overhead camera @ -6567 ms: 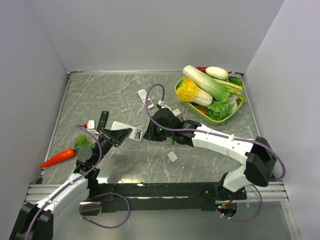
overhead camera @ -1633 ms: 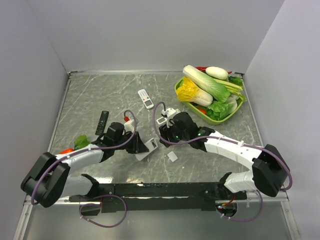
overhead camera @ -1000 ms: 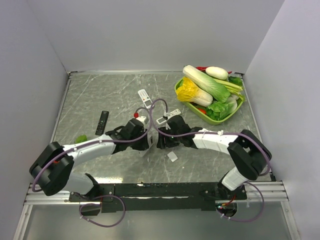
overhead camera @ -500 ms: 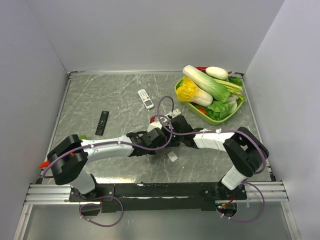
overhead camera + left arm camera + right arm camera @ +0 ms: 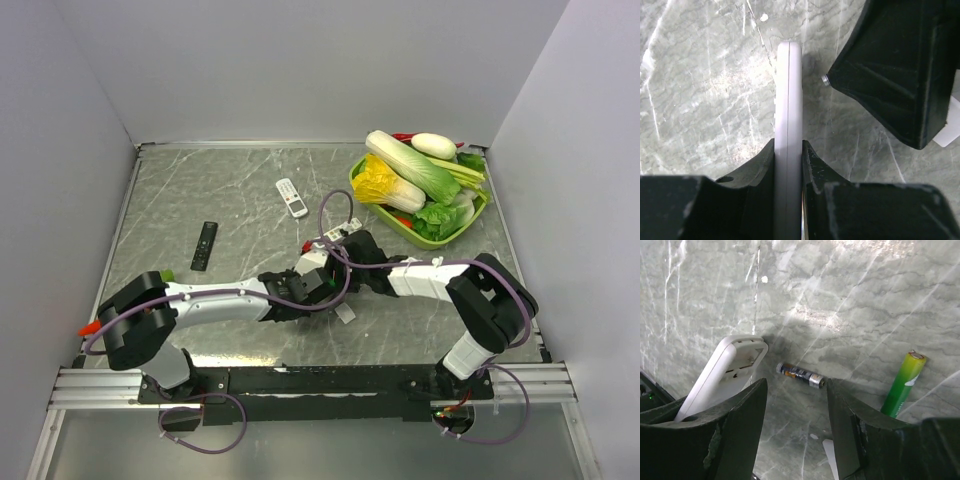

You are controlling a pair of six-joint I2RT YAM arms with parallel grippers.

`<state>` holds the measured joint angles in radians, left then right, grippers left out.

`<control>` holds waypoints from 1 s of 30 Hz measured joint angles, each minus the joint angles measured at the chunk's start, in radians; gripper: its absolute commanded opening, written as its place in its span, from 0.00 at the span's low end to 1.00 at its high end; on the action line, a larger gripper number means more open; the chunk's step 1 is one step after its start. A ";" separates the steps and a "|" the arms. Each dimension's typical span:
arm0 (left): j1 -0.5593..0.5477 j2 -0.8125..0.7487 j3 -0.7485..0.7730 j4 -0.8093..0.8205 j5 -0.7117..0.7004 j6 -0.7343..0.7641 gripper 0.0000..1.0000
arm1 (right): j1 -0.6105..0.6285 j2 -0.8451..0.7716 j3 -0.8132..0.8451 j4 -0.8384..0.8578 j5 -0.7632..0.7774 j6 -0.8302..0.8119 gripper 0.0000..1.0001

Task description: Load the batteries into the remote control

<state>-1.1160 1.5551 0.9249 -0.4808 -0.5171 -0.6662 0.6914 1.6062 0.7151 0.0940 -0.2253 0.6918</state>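
My left gripper (image 5: 788, 146) is shut on a white remote control (image 5: 788, 100), held edge-on above the marble table. In the right wrist view that remote (image 5: 722, 375) shows its open battery bay, tilted at the left. A dark battery (image 5: 800, 375) lies on the table just beyond my right gripper (image 5: 796, 390), which stands open with nothing between its fingers. A green battery (image 5: 902, 382) lies to the right of it. In the top view both grippers meet mid-table, the left gripper (image 5: 300, 287) beside the right gripper (image 5: 337, 268).
A small white cover piece (image 5: 345, 313) lies just near of the grippers. A second white remote (image 5: 291, 197) and a black remote (image 5: 204, 245) lie farther back and left. A green basket (image 5: 470, 222) of vegetables fills the back right. A carrot (image 5: 88, 327) lies at the left edge.
My left arm has reached farther right and nearer with the remote in its grip. The right gripper has come down and opened.
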 measured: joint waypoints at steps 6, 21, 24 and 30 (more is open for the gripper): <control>0.033 -0.042 -0.066 0.081 0.028 -0.008 0.02 | 0.000 0.002 0.040 -0.090 0.051 0.003 0.55; 0.312 -0.505 -0.401 0.245 0.325 -0.036 0.02 | 0.030 -0.003 0.254 -0.465 0.255 0.030 0.58; 0.362 -0.590 -0.449 0.296 0.407 -0.043 0.02 | 0.055 0.000 0.317 -0.545 0.311 0.067 0.58; 0.418 -0.719 -0.533 0.371 0.517 -0.060 0.02 | 0.115 0.020 0.423 -0.587 0.346 -0.060 0.54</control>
<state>-0.6983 0.8364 0.3916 -0.1101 -0.0006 -0.7258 0.8062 1.6264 1.1385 -0.4927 0.1204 0.6315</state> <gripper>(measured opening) 0.250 0.555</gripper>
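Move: The loose dark battery lies on the table almost under the right fingertips, about 1 cm ahead, 2 cm left and 3 cm down; the green battery is about 3 cm ahead and 5 cm right of that hand. The white cover is 5 cm back and 4 cm right; the held remote control's middle is about 7 cm left, 1 cm back and 1 cm higher. From the left hand, the loose battery is some 4 cm ahead, 6 cm right and 5 cm below. The remote control, still gripped by the left hand, is carried left away from the loose battery by about 6 cm, then raised some 5 cm while the wrist rolls about 40 degrees, its right side coming up. The right hand, empty and still part open, sidles right a little, then climbs about 6 cm off the table, easing forward and back left, its fingers tipping more steeply down above the battery. ##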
